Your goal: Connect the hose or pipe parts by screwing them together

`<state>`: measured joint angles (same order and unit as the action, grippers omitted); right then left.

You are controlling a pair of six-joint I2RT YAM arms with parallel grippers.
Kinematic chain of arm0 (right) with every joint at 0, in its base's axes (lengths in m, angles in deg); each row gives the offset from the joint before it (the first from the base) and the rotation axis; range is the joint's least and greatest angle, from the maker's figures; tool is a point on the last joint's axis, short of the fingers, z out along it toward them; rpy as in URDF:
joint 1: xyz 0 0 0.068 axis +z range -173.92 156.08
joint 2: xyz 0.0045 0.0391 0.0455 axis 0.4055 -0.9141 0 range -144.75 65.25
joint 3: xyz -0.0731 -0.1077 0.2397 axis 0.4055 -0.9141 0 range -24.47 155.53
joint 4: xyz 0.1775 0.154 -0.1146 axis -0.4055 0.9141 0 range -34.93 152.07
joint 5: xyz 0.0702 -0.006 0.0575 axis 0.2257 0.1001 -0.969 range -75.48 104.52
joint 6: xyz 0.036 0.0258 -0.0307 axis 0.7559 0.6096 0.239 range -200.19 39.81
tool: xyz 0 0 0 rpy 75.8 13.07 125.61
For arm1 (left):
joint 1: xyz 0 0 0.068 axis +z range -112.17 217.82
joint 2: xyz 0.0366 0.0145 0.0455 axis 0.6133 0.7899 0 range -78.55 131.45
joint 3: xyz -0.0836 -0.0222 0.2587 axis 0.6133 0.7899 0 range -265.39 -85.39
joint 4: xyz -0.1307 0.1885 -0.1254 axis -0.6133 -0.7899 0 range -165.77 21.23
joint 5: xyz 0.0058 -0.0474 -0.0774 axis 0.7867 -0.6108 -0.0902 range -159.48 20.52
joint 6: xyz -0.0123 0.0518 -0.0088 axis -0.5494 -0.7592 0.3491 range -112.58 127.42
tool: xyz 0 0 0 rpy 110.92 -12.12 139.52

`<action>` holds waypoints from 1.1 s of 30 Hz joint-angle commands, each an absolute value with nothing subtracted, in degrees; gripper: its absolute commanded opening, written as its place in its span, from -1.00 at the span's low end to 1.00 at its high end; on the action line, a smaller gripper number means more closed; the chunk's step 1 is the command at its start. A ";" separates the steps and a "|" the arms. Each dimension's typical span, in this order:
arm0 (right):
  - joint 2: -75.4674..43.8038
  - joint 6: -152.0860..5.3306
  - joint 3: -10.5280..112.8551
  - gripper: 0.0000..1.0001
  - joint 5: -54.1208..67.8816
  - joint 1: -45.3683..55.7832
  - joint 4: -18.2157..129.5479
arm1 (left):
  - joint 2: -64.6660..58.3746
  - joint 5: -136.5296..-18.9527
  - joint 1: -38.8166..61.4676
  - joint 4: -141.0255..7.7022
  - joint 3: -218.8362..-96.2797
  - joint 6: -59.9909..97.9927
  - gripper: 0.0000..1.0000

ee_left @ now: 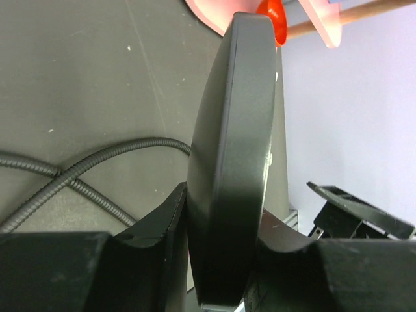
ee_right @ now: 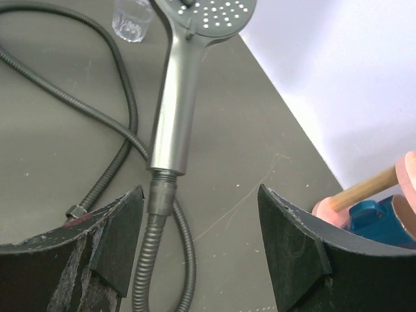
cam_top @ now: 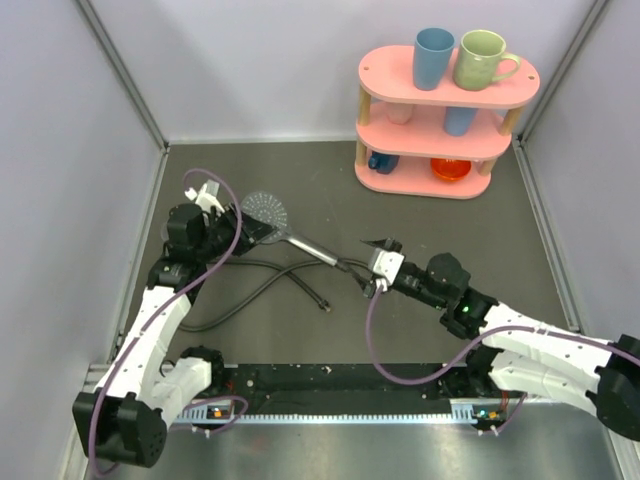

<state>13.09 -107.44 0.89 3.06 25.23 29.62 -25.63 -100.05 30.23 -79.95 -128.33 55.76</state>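
Observation:
The grey shower head (cam_top: 266,212) is held up above the dark table, its straight handle (cam_top: 312,249) pointing toward the right arm. My left gripper (cam_top: 240,226) is shut on the head's round rim (ee_left: 227,162), which stands edge-on between the black fingers (ee_left: 159,234). A metal end fitting (ee_right: 161,195) of the dark-grey hose (cam_top: 262,286) sits on the thread at the handle's (ee_right: 174,104) end. My right gripper (ee_right: 201,240) is open around that fitting, which is close to the left finger (ee_right: 117,234) and apart from the other. The hose's free end (ee_right: 78,211) lies on the table nearby.
A pink three-tier shelf (cam_top: 400,135) stands at the back right, with a blue mug (cam_top: 433,57) and a green mug (cam_top: 483,58) on top. A small clear glass (ee_right: 133,23) stands beside the shower head. Hose loops cover the table's middle left. Walls close off both sides.

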 commanded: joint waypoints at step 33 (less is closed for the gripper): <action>-3.83 -117.11 4.62 -0.80 18.12 36.46 17.98 | -29.77 -98.48 30.27 -83.80 -132.15 63.49 -1.00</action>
<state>-3.68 -119.11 1.59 18.82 35.70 21.18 -27.81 -95.48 30.30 -89.13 -130.49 61.38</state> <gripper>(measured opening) 0.193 0.321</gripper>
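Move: Below the right hand's open fingers, about 6 cm down, 3 cm to its left and 1 cm ahead, is the hose nut on the end of the shower handle. From that hand the handle's middle is some 11 cm left, 4 cm ahead and 5 cm lower. The loose hose end lies on the table, roughly 9 cm left, 11 cm back and 20 cm below. From the left hand, holding the shower head, the nut is about 15 cm right, 6 cm back and 4 cm lower. Sinking about 6 cm onto the hose nut and easing some 3 cm left, the right hand tips its fingertips down by roughly 15 degrees, then shuts its wide-open fingers from both sides until they pinch the nut just below the handle's threads. The left hand keeps its grip on the shower head, drifting about a centimetre left and back with a slight downward tilt. ##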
